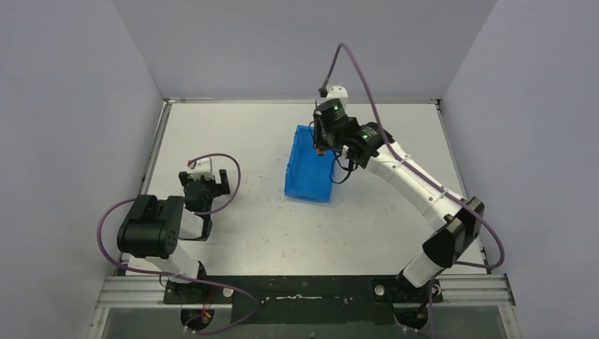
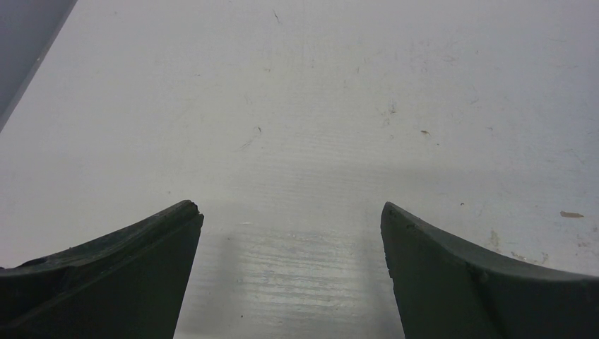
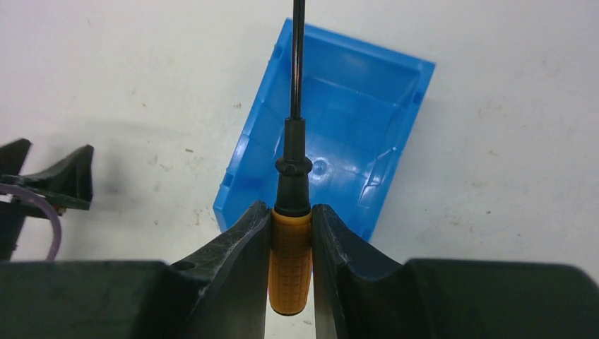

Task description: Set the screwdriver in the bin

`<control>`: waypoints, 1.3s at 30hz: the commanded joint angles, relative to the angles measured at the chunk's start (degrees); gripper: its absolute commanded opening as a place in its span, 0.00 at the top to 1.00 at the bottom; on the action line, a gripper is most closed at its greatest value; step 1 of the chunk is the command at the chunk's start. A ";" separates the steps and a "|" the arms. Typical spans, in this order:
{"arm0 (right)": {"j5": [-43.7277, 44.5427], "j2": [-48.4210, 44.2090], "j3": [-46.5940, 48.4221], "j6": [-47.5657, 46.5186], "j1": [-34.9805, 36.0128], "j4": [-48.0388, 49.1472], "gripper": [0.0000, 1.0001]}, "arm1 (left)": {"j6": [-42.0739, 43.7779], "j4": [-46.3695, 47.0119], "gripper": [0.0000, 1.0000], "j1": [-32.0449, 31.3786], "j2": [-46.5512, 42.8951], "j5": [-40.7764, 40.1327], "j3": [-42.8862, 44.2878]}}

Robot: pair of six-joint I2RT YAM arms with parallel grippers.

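Note:
The blue bin (image 1: 309, 167) stands near the middle of the table, and the right wrist view shows it from above (image 3: 339, 106) with its inside bare. My right gripper (image 1: 323, 145) hangs over the bin's far right wall. It is shut on the orange handle of the screwdriver (image 3: 290, 261), whose black shaft points out over the bin's inside. In the top view only a speck of orange (image 1: 321, 150) shows under the gripper. My left gripper (image 1: 205, 185) is open and empty, low over the bare table at the left, as the left wrist view (image 2: 291, 212) confirms.
Grey walls close the table on the left, back and right. The table's back edge (image 1: 304, 103) lies just beyond the bin. The left gripper shows at the left edge of the right wrist view (image 3: 49, 180). Purple cables loop off both arms.

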 commanded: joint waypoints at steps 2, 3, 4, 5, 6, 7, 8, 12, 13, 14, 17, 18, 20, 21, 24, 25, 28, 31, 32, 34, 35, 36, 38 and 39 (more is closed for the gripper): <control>-1.50 7.43 -1.60 0.91 0.73 3.54 1.00 | -0.25 3.18 0.03 0.04 -0.30 0.13 1.16; -1.87 8.46 -2.64 0.87 0.75 4.65 1.00 | -0.24 3.22 0.03 0.04 -0.27 0.13 1.16; -2.24 9.71 -3.61 0.80 0.69 5.60 1.00 | -0.26 3.27 0.03 0.04 -0.30 0.17 1.16; -2.54 11.07 -4.38 0.41 0.66 6.38 1.00 | -0.26 3.20 0.03 0.04 -0.28 0.17 1.16; -2.93 12.55 -4.97 0.07 0.62 7.04 1.00 | -0.24 3.20 0.03 0.04 -0.29 0.18 1.16; -3.30 14.33 -5.15 -0.23 0.52 7.21 1.00 | -0.29 3.20 0.03 0.04 -0.24 0.18 1.16; -3.95 16.07 -5.04 -0.57 0.41 7.23 1.00 | -0.30 3.18 0.03 0.04 -0.24 0.18 1.16; -4.21 23.74 -3.78 -1.43 0.26 7.18 1.00 | -0.27 3.24 0.03 0.04 -0.31 0.18 1.16; -4.05 25.20 -3.38 -1.46 0.27 7.01 1.00 | -0.24 3.19 0.03 0.04 -0.31 0.18 1.16; -3.77 26.37 -3.00 -1.46 0.16 6.99 1.00 | -0.26 3.22 0.03 0.04 -0.31 0.18 1.16; -3.19 29.08 -2.55 -0.78 -0.18 7.44 1.00 | -0.32 3.20 0.03 0.04 -0.31 0.18 1.16; -3.15 29.75 -2.63 -0.58 -0.32 7.90 1.00 | -0.30 3.21 0.03 0.04 -0.31 0.18 1.16; -3.22 30.78 -2.71 -0.23 -0.52 8.62 1.00 | -0.29 3.20 0.03 0.04 -0.25 0.18 1.16; -3.30 31.27 -2.74 -0.05 -0.52 8.73 1.00 | -0.27 3.20 0.03 0.04 -0.28 0.14 1.16; -3.45 32.17 -2.59 0.51 -0.65 8.69 0.95 | -0.25 3.15 0.03 0.04 -0.31 0.18 1.16; -3.41 32.19 -2.50 0.81 -0.64 8.60 0.87 | -0.25 3.17 0.03 0.04 -0.23 0.18 1.16; -3.12 31.58 -1.58 1.34 -0.66 7.65 0.64 | -0.25 3.19 0.03 0.04 -0.27 0.16 1.16; -2.31 29.67 0.50 1.39 -0.57 6.33 0.53 | -0.31 3.23 0.03 0.04 -0.26 0.16 1.16; -2.06 28.81 1.30 1.23 -0.52 6.01 0.52 | -0.26 3.20 0.03 0.04 -0.26 0.14 1.16; -1.79 26.66 2.82 0.89 -0.57 5.57 0.50 | -0.29 3.20 0.03 0.04 -0.30 0.18 1.16; -1.62 25.47 3.83 0.71 -0.52 5.31 0.49 | -0.31 3.18 0.03 0.04 -0.27 0.18 1.16; -1.34 24.17 4.54 0.46 -0.55 5.11 0.48 | -0.28 3.17 0.03 0.08 -0.25 0.18 1.16; -0.20 21.28 5.41 -0.01 -0.57 4.71 0.43 | -0.27 3.17 0.03 0.04 -0.28 0.18 1.16; 0.45 19.76 5.43 -0.25 -0.56 4.69 0.41 | -0.29 3.21 0.03 0.04 -0.30 0.18 1.16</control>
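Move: The screwdriver is already pinched by its handle in the right gripper, high over the blue bin. The bin's middle lies about 6 cm ahead of this hand, some 3 cm to its left and roughly 25 cm below; nothing else stands close to the way down. From the idle left gripper the bin's middle is about 4 cm ahead, some 38 cm to the right and 2 cm lower. Lower the right gripper about 26 cm down into the bin, easing a few centimetres left early on and tipping the fingers some 30 degrees steeper towards the floor, the screwdriver held throughout. Pause low inside, then open the fingers about a third of their range to let go of the handle, and back off upward and slightly forward, about 5 cm. ##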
